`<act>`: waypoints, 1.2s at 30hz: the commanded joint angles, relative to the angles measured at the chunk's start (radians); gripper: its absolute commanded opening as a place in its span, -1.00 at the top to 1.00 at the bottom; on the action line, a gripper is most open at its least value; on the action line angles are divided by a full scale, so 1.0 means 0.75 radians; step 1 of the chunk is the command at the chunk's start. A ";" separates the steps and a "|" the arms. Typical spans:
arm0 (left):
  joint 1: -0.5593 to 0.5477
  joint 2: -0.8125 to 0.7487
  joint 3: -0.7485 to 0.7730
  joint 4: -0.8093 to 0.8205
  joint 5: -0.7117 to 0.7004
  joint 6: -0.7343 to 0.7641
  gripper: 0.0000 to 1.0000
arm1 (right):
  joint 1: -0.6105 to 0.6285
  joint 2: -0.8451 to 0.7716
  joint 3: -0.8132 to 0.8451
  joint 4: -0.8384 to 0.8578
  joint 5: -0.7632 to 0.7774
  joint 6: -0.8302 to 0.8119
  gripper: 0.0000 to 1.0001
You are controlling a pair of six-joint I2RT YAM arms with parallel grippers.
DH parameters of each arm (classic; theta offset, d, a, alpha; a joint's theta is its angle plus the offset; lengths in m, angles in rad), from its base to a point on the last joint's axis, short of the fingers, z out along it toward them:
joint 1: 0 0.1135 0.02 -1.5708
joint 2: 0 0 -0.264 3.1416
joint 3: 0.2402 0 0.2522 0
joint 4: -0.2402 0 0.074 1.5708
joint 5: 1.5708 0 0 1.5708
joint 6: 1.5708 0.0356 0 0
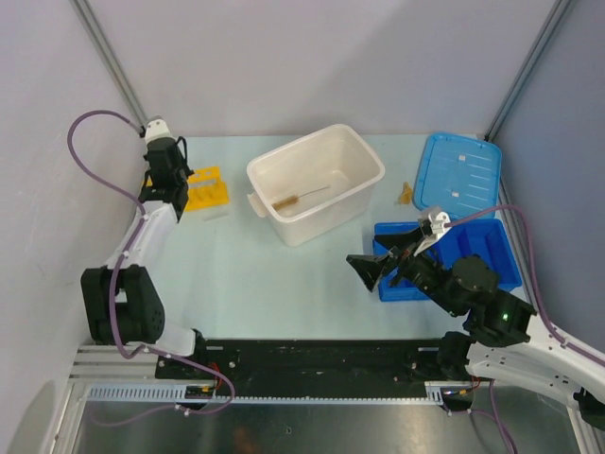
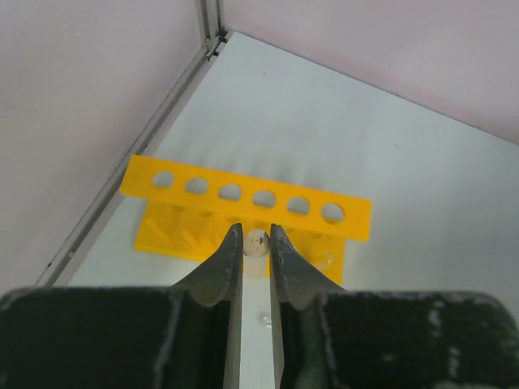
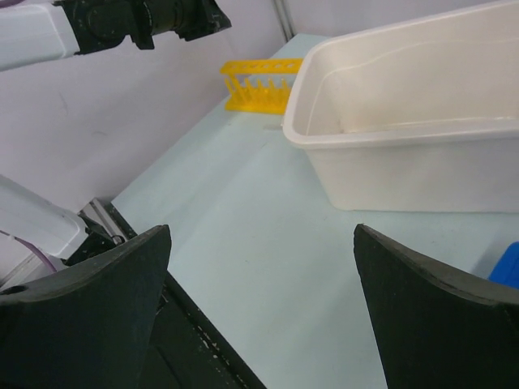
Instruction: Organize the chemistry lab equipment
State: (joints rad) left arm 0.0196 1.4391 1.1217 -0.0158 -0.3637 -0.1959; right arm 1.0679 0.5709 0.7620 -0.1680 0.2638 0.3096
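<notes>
My left gripper [image 2: 256,235] is shut on a short clear tube [image 2: 257,244], held end-on just in front of the yellow holed tube rack [image 2: 243,194]. From above, that gripper [image 1: 175,186] sits at the rack's [image 1: 209,188] left side. A thin wire brush [image 1: 298,199] lies inside the white tub [image 1: 359,151]. A tiny amber piece [image 1: 406,194] rests on the table right of the tub. My right gripper [image 1: 371,270] hangs wide open with nothing in it over the table in front of the tub; its wrist view [image 3: 261,229] shows only bare table between the fingers.
The blue lid [image 1: 458,170] lies at the back right, with the blue divided tray [image 1: 487,255] in front of it, under my right arm. The enclosure walls stand close behind the rack. The tub's side [image 3: 405,170] is near my right gripper.
</notes>
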 commanded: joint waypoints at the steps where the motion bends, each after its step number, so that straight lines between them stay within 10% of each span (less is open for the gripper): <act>1: 0.043 0.056 0.107 0.126 -0.049 0.053 1.00 | 0.008 -0.009 -0.017 -0.028 0.042 0.032 -0.99; 36: 0.074 0.358 0.114 0.138 0.096 -0.020 1.00 | 0.009 0.030 -0.024 0.011 0.077 0.035 -0.99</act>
State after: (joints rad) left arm 0.0696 1.6882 1.1728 0.0437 -0.2989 -0.2020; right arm 1.0698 0.6029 0.7406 -0.1890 0.2928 0.3294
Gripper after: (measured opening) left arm 0.168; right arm 0.993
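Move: The yellow rack's middle is about 9 cm ahead of my left hand, 3 cm to its left and some 16 cm below; this hand already grips a clear test tube. A small clear piece lies on the table nearly under the hand, some 3 cm to its right. The cream bin stands about 30 cm to the hand's right and 9 cm farther out. From my empty right hand the rack is roughly 38 cm ahead and 44 cm left, well below. I keep my left fingers shut on the test tube and carry it down towards the rack by about 8 cm, edging some 4 cm forward, mostly early on, towards the holes near the middle of its row. Meanwhile the wrist tips down a little, under 10 degrees, and the hand eases to a stop. My open right hand sinks about 2 cm, touching nothing. ##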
